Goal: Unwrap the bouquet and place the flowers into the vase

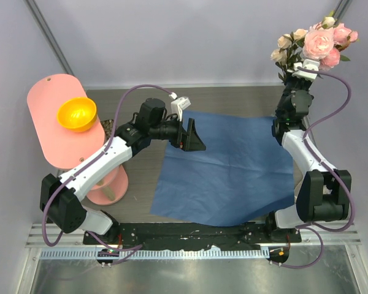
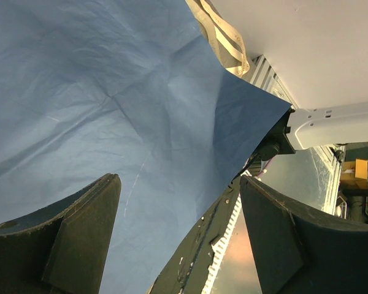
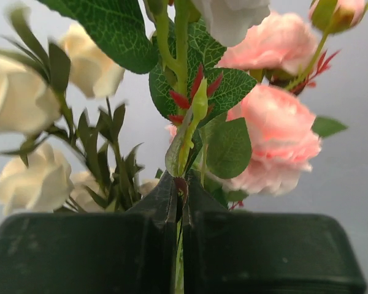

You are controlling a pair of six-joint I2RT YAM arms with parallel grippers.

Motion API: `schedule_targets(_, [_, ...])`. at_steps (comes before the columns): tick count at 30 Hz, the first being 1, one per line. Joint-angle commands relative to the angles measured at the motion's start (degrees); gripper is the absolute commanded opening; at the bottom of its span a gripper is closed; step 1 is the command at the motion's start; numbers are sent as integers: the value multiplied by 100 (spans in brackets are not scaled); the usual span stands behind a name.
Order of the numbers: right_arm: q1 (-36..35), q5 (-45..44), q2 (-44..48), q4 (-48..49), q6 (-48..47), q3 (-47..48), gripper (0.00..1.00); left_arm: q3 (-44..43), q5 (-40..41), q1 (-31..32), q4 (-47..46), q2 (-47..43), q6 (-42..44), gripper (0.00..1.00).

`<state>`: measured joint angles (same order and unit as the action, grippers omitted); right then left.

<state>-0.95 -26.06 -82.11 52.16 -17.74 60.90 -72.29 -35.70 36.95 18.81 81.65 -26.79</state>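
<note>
The blue paper (image 1: 233, 171) of the bouquet lies spread flat on the table, and it fills the left and middle of the left wrist view (image 2: 110, 92). A cream ribbon (image 2: 224, 37) lies at its far edge. My left gripper (image 1: 193, 138) hovers open over the paper's upper left part, with nothing between its fingers (image 2: 178, 184). My right gripper (image 1: 299, 73) is raised at the back right, shut on the green stems of the flowers (image 1: 316, 43). Pink roses (image 3: 276, 131) and cream roses (image 3: 24, 92) stand above its closed jaws (image 3: 179, 184). The vase is not in view.
A pink stand (image 1: 52, 116) at the left carries an orange bowl (image 1: 77, 113), and the left arm reaches past it. A small dark thing (image 1: 107, 127) sits half hidden behind that arm. A metal rail (image 1: 190, 252) runs along the near edge.
</note>
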Motion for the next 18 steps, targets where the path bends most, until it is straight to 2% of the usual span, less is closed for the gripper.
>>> schedule_targets(1, [16, -180, -77, 84, 148, -88, 1, 22, -147, -39, -264, -70, -28, 83])
schedule_targets(18, [341, -276, -499, -57, 604, -448, 1, 31, -191, -39, -299, -114, -64, 83])
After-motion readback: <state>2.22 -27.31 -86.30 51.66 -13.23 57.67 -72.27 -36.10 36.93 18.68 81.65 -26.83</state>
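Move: The right hand already holds a leafy rose stem. The glass vase it is meant for, hidden behind the arm, stands roughly 30 cm below, about 3 cm ahead and level sideways. Cream roses already in place stand about 8 cm to the left, 5 cm ahead and 3 cm above the fingers. The spread blue paper lies some 28 cm left, 16 cm back and 42 cm below. From the left hand the vase is about 23 cm ahead, 44 cm right and 14 cm lower. Still pinching the rose stem in its shut fingers, the right hand lowers it about 6 cm towards the vase, going straight down with a touch of forward at first, then edging some 3 cm to the right as it keeps sinking. The fingertips tip down by about 5 degrees. Whether the stem end has entered the vase can't be seen. ##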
